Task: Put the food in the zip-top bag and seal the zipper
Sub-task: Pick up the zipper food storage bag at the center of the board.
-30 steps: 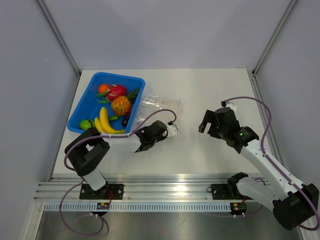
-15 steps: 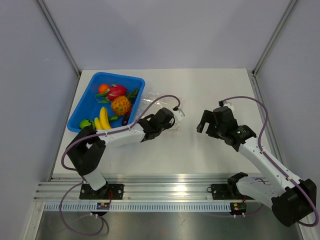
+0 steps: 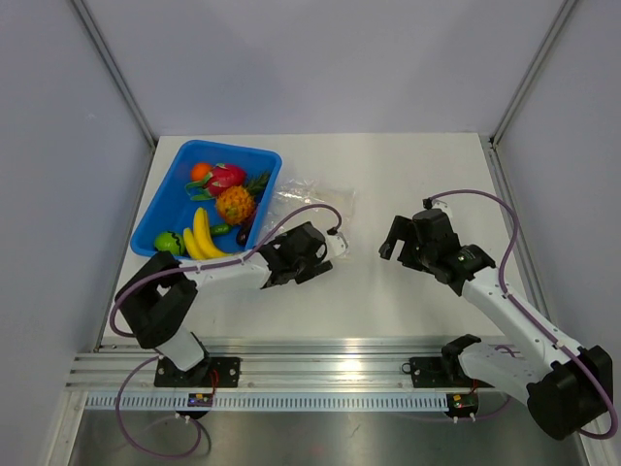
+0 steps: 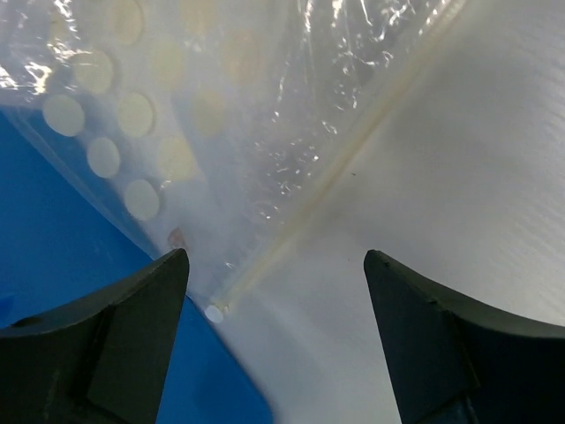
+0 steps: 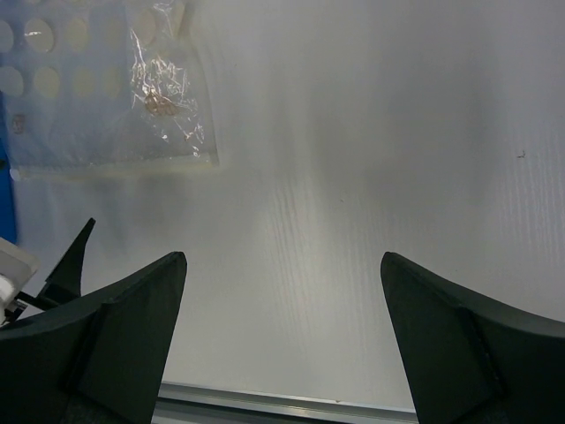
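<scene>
The food lies in the blue bin [image 3: 160,209]: a yellow banana [image 3: 204,236], an orange pineapple-like piece [image 3: 235,204], a pink-red piece [image 3: 225,178] and a green piece [image 3: 167,241]. The zip-top bag [image 3: 312,199] lies flat and empty on the table right of the bin. My left gripper [image 3: 291,258] is open and empty over the bag's near left corner. In the left wrist view the gripper [image 4: 275,261] frames that corner of the bag [image 4: 265,115], its pale zipper [image 4: 353,159] and the bin [image 4: 71,230]. My right gripper [image 3: 400,239] is open and empty, right of the bag.
In the right wrist view my gripper [image 5: 282,265] is above bare table, with the bag [image 5: 106,97] at the upper left. Grey walls close the table at the back and sides. An aluminium rail [image 3: 320,374] runs along the near edge.
My left gripper reached up toward the bag, then drew back a little down and left. My right gripper drifted slightly left. The bag and the food have not moved.
</scene>
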Available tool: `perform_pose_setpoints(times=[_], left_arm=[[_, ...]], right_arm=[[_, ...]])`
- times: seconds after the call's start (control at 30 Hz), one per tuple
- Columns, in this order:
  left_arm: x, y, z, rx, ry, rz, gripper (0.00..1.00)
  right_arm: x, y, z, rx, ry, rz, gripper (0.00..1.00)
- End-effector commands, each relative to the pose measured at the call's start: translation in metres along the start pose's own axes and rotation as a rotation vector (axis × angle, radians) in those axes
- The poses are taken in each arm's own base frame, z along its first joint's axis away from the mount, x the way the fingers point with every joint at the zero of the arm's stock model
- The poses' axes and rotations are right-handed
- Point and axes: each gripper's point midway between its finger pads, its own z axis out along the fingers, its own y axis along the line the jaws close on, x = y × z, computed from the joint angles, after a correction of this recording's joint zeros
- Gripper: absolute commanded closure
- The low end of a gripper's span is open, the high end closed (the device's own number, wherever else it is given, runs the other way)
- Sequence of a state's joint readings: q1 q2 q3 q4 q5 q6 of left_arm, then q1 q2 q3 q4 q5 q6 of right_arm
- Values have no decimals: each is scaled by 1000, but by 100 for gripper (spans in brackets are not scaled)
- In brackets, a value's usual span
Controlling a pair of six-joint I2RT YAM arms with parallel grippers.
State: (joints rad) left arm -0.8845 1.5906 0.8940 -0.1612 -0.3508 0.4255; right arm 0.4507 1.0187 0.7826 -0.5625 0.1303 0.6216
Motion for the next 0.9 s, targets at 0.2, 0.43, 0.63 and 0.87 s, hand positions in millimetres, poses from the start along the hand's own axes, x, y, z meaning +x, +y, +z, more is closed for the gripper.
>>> perform_pose_setpoints(times=[0.2, 0.43, 0.63, 0.87], left_arm=[[-8, 1, 34, -22, -48, 38, 33], [-14, 15, 43, -11, -52, 11, 39], [-19, 17, 43, 0, -57, -1, 72], [-20, 18, 50, -5, -25, -7, 100]], right_arm=[[-9, 9, -3, -35, -31, 10, 0], [-9, 7, -5, -27, -34, 7, 1], [-10, 7, -6, -26, -37, 7, 1], [-10, 5, -7, -18, -39, 8, 1]])
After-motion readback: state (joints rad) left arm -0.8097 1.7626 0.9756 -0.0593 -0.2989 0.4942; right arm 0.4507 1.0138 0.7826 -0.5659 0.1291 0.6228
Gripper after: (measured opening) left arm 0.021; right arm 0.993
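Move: From the left hand, the clear zip-top bag's middle lies about 9 cm ahead and 3 cm to the right, on the board some 4 cm below; its near edge is only about 2 cm ahead. The orange spiky fruit in the blue bin is roughly 12 cm ahead and 11 cm left, and the bin's middle about 13 cm ahead and 16 cm left. The bag's middle lies some 14 cm left, 7 cm ahead and 10 cm below the right hand. Down first, by about 3.5 cm to just above the board, then forward some 4 cm at that low height to the bag's near edge goes the left hand, easing up slightly and drifting a little right at the end. Its slanting fingers narrow from nearly wide open as it travels and shut completely at the edge, left of the edge's middle. ##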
